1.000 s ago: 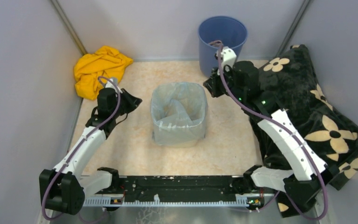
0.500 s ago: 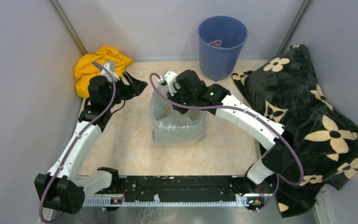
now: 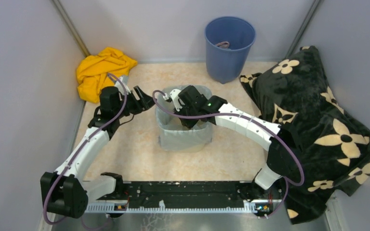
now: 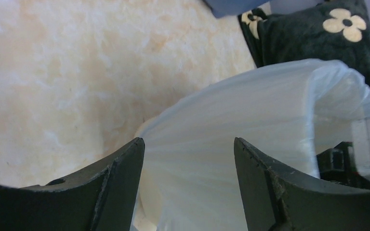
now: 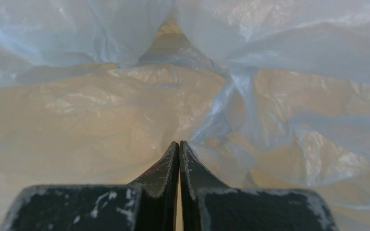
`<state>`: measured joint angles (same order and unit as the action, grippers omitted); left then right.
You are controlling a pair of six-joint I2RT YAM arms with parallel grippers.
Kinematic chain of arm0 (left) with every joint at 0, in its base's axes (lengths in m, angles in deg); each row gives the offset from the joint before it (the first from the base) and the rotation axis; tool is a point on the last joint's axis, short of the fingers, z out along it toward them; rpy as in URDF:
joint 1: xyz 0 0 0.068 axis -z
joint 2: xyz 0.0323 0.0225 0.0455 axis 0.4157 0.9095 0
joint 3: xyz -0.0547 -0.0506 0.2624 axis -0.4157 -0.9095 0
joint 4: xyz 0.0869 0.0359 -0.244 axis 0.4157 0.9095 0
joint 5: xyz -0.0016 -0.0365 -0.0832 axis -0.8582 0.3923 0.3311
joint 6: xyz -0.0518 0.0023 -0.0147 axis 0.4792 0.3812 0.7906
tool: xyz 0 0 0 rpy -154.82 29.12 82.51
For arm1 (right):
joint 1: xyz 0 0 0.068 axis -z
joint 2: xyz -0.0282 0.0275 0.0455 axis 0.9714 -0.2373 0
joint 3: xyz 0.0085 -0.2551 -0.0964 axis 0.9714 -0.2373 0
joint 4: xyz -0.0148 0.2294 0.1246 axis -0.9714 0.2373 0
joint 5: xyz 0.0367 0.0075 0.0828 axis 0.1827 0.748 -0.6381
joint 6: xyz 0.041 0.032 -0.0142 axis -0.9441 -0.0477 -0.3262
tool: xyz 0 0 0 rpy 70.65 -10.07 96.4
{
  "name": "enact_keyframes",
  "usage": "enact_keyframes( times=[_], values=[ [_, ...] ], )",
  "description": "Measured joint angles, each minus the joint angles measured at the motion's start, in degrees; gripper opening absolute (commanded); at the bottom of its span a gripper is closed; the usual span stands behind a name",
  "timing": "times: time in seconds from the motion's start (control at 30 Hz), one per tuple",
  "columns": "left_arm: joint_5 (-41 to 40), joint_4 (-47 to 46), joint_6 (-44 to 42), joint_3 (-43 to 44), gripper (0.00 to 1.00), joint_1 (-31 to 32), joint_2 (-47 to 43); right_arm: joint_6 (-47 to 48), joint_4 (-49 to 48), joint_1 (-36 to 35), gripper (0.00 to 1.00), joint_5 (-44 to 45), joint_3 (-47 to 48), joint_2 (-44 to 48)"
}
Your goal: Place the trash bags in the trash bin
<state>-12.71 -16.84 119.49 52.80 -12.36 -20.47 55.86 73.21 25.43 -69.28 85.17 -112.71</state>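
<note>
The trash bin [image 3: 192,145] stands mid-floor, lined with a pale-blue trash bag [image 3: 166,126] that folds over its rim and down its sides. My left gripper [image 3: 145,100] is open just outside the bin's left rim. In the left wrist view its fingers [image 4: 120,178] frame the bag-covered wall [image 4: 250,120] without touching it. My right gripper [image 3: 189,123] reaches down inside the bin, shut with nothing between its tips [image 5: 178,144]. Crinkled bag film [image 5: 101,110] lies right in front of them.
A round blue bucket [image 3: 230,45] stands at the back. A yellow cloth [image 3: 101,70] is bunched in the back left corner. A black blanket with cream flowers [image 3: 318,110] fills the right side. Grey walls close in on both sides.
The right arm dipped down inside the bin. The left gripper opened and moved up to the bin's left rim.
</note>
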Motion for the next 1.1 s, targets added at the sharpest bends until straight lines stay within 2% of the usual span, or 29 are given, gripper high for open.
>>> enact_keyframes(
  times=[0.27,1.1],
  values=[
    [4.2,0.0,1.2,-5.7,0.73,0.0,1.1,-1.0,-0.8,0.0,0.00,0.0,0.0,-4.1],
    [5.8,-3.6,2.3,-5.9,0.71,0.0,2.6,-8.0,-2.4,0.0,0.00,0.1,-2.0,-9.6]
  ],
)
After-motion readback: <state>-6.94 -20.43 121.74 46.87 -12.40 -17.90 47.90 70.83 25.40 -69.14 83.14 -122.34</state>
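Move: The bottom of the trash bag, lining the cream bin, lies about 13 cm below the right hand and some 3 cm ahead; that hand is already inside the opening with its fingers shut. The bag's near rim is about 7 cm back from the hand and 8 cm above it, and the blue bin about 34 cm ahead and 18 cm to the right. From the left hand the bag's bottom is roughly 16 cm right, 5 cm back and 19 cm below. Into the trash bag, towards its bottom, the right hand sinks about 7 cm almost straight down, easing off at the end, its shut fingers tipping some 10 degrees steeper and seeming to press the film ahead of them. Outside the bag's left wall the open left hand drops about 5 cm, drawing slightly back, then roughly holds its height. ##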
